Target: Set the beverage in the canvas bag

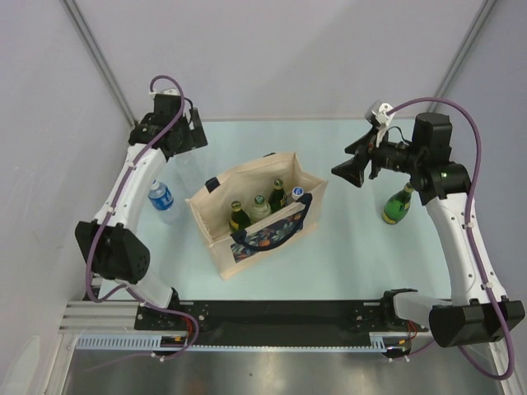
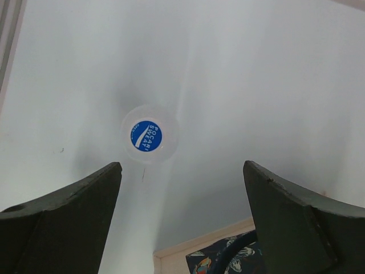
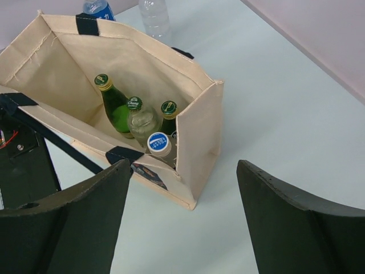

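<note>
The beige canvas bag (image 1: pixel 221 247) (image 3: pixel 201 131) with navy handles stands open mid-table. Several bottles stand in it: green glass ones (image 3: pixel 114 105) and a white one with a blue cap (image 3: pixel 158 142). On the table stand a blue-labelled bottle (image 1: pixel 161 197) left of the bag and a green bottle (image 1: pixel 398 206) at the right. My left gripper (image 1: pixel 196 132) (image 2: pixel 182 165) hangs open above a blue-capped bottle (image 2: pixel 146 136) seen from the top, holding nothing. My right gripper (image 1: pixel 350 171) (image 3: pixel 184 164) is open and empty, raised to the right of the bag, beside the green bottle.
A clear plastic bottle (image 3: pixel 154 17) stands beyond the bag's far side, next to the blue-labelled one (image 3: pixel 98 7). The bag's printed corner (image 2: pixel 228 257) shows below my left fingers. Walls close the table at the back and sides.
</note>
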{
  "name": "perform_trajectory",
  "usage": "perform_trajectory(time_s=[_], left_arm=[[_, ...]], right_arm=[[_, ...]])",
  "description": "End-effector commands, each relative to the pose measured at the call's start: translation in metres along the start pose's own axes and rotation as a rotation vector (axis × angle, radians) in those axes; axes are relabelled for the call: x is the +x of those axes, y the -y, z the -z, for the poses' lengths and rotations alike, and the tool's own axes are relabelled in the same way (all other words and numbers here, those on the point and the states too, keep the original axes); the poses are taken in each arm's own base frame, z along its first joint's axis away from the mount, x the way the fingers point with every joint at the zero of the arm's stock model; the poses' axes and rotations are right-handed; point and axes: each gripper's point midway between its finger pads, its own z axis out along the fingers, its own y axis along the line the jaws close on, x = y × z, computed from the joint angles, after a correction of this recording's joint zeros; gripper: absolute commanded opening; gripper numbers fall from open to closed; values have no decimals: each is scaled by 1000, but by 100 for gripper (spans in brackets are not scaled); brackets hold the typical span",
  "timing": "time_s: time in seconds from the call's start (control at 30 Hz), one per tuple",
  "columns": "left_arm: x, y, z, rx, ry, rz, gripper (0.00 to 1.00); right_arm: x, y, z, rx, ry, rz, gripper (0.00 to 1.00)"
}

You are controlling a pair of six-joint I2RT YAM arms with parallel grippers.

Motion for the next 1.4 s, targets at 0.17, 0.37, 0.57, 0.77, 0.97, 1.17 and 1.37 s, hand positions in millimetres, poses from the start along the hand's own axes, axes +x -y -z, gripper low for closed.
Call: perform_trajectory(time_s=[0.17, 0.37, 0.57, 0.77, 0.97, 1.17, 1.37], left_arm=[[-4, -29, -23, -102, -33, -14, 83], [4, -29, -42, -79, -82, -8, 71], [10, -31, -50, -78, -107, -16, 63], [8, -30, -49, -66, -105, -30, 49], [16, -31, -52, -65, -128, -54, 43], [17, -30, -51, -51, -132, -67, 44], [26, -29, -53, -35, -162, -82, 45]], right_arm=[[0, 4, -4, -12, 4, -10, 81], [0, 5, -4, -8, 0, -6, 81], [-1, 4, -3, -8, 1, 1, 81], [-2, 1, 0, -9, -3, 12, 81], [-3, -2, 3, -9, -3, 20, 81], [-6, -4, 5, -10, -5, 28, 81], [-10, -6, 8, -12, -12, 45, 81]])
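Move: The clear bottle with the blue cap stands almost under the left hand, some 2 cm ahead and 3 cm to the left, its middle about 15 cm below. The blue-label bottle is roughly 6 cm back and 10 cm left of that hand, and the canvas bag's middle about 8 cm back and 14 cm right, both similarly low. From the right hand the clear bottle lies roughly 11 cm ahead, 39 cm left and 25 cm below. The clear bottle's top is what the left hand comes down onto: it sinks about 6 cm and shifts some 3 cm left, tipping its fingertips about 10 degrees further down. The wide-open fingers begin closing on the way; with the hand then holding its place, they finish at under half open, pinching the bottle from both sides at the cap and neck. ##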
